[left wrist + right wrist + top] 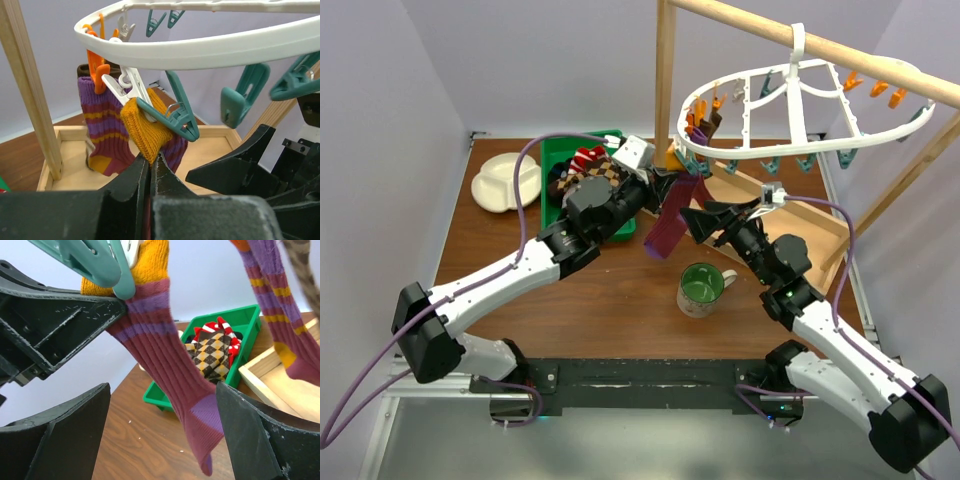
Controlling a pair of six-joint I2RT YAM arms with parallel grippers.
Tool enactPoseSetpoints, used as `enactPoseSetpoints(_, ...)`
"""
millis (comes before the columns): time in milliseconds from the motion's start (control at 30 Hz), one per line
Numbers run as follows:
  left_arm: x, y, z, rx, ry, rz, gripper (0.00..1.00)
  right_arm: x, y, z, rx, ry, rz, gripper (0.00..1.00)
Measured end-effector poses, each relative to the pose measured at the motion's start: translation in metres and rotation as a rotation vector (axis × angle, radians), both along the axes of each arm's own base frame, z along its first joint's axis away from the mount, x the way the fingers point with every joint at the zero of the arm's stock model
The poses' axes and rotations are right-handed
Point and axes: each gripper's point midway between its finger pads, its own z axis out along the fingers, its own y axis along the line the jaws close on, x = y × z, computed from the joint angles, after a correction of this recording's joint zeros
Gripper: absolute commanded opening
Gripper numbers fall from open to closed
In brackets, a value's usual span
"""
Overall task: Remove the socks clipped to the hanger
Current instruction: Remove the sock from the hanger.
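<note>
The white oval hanger (790, 150) hangs by its hook from the wooden pole. A teal clip (175, 120) on its rim holds a maroon sock (170, 370) by the orange cuff (142, 127). My left gripper (149, 159) is shut on that cuff just below the clip. In the top view it (663, 190) is at the hanger's left end, the sock (670, 228) dangling beneath. My right gripper (162, 390) is open, its fingers either side of the sock's foot without touching it. A second, purple sock (100, 135) with yellow stripes hangs from an orange clip (97, 70) behind.
A green bin (552, 160) at the back left holds checkered and red-white socks (212, 347). A white dish (505, 180) lies to its left. A green mug (700, 288) stands near the middle front. A wooden tray (825, 235) and an upright post (665, 70) stand under the hanger.
</note>
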Motion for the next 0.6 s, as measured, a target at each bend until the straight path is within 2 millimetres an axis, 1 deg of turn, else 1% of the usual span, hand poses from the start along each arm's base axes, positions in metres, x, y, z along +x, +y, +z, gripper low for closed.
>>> enactPoseSetpoints(167, 0.002, -0.007, -0.003, 0.03, 0.053, 0.032, 0.0, 0.006, 0.004, -0.014, 0.001, 0.032, 0.0, 0.9)
enactPoseSetpoints(300, 0.009, -0.009, -0.009, 0.063, 0.106, 0.09, 0.0, 0.01, 0.006, -0.024, -0.003, 0.06, -0.001, 0.9)
enactPoseSetpoints(467, 0.02, -0.005, -0.024, 0.104, 0.168, 0.165, 0.0, 0.017, 0.011, -0.029, 0.003, 0.067, -0.003, 0.9)
enactPoseSetpoints(600, 0.026, -0.007, -0.037, 0.135, 0.216, 0.199, 0.0, 0.027, 0.017, -0.043, -0.009, 0.099, -0.01, 0.9)
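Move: The left hand already pinches the maroon sock's mustard cuff; the teal clip on it sits about 4 cm above, 2 cm ahead and 3 cm right. From the open right hand, the sock's middle is some 4 cm ahead, 3 cm left and 1 cm up. The mug stands about 9 cm behind that hand, level sideways, 27 cm below; the striped sock hangs roughly 10 cm ahead, 4 cm right and 1 cm above the left hand. Left keeps pinching the cuff, drawing it down and forward about 5 cm; open right follows down-forward towards the sock. ##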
